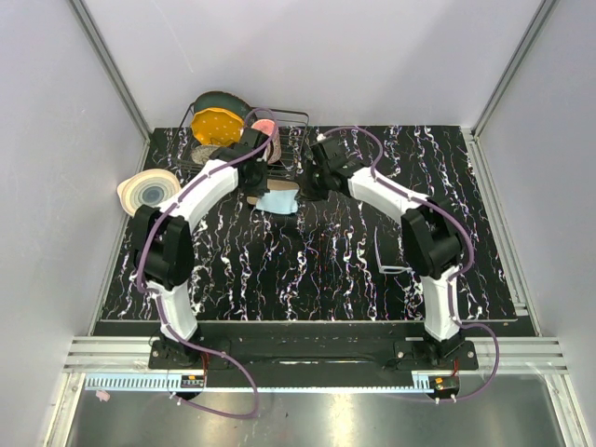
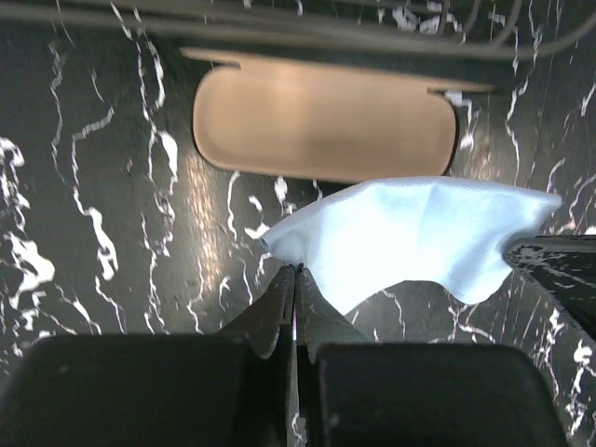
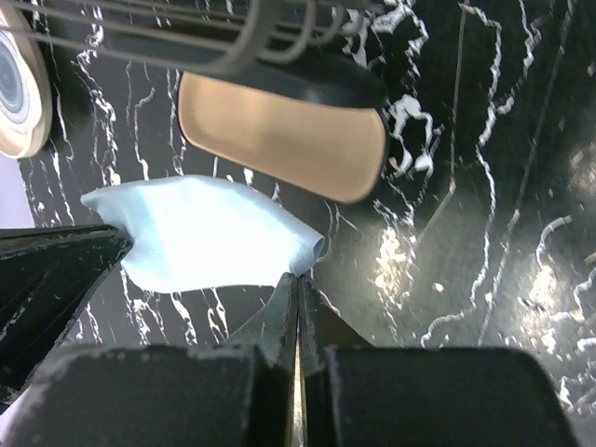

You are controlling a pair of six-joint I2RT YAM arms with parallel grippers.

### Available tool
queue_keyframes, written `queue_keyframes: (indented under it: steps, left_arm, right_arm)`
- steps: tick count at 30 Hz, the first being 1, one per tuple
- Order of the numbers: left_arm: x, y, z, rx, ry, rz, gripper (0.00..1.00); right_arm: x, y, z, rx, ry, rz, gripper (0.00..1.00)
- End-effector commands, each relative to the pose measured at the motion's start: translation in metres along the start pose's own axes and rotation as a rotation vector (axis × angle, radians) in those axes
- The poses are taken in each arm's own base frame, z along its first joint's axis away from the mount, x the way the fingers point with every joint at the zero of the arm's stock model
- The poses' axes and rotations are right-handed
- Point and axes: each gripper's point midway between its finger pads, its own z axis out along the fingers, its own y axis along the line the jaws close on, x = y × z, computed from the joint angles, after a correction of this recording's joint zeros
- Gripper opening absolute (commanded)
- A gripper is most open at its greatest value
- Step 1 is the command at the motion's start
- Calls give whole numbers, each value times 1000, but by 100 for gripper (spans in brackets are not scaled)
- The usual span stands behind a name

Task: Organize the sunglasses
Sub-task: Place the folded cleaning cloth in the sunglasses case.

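A light-blue cloth [image 1: 279, 200] [image 2: 419, 233] [image 3: 205, 233] is stretched between my two grippers, just in front of an open glasses case with a tan inside [image 2: 326, 121] [image 3: 279, 135]. My left gripper [image 2: 296, 270] [image 1: 264, 191] is shut on one corner of the cloth. My right gripper [image 3: 298, 275] [image 1: 303, 191] is shut on the opposite corner. The sunglasses [image 1: 391, 259], thin and whitish, lie on the black marbled table [image 1: 326, 279] beside the right arm, apart from both grippers.
A wire rack [image 1: 289, 126] stands at the back behind the case. A yellow dish [image 1: 216, 124] sits on a dark bowl at the back left. A striped round dish [image 1: 149, 189] lies at the table's left edge. White walls enclose the table.
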Motion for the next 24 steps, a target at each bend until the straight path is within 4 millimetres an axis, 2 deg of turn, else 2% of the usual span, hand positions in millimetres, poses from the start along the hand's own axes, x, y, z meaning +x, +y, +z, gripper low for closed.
queue_keyframes:
  steps: [1, 5, 12, 24]
  left_arm:
    - [-29, 1, 11, 10, -32, 36, 0]
    - [-36, 8, 22, -16, -32, 28, 0]
    - [-45, 18, 31, -24, -36, 8, 0]
    - [-46, 31, 54, -33, -19, 8, 0]
  right_arm:
    - [-21, 19, 11, -19, -38, -25, 0]
    - [-27, 16, 30, -5, -49, -24, 0]
    - [-40, 23, 44, -14, -76, -23, 0]
    - [-37, 13, 63, 9, -67, -1, 0]
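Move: The open sunglasses case lies about 6 cm ahead of the left hand, 2 cm to its right and 7 cm below; from the right hand it is some 6 cm ahead, 8 cm left and 6 cm below. The dish rack's middle is roughly 16 cm ahead of the left hand and 6 cm to its left, slightly lower, and the pink cup in it about 15 cm ahead and 1 cm right, at about hand height. Both hands keep the cloth pinched, carrying it forward about 5 cm, down and left over the case. ##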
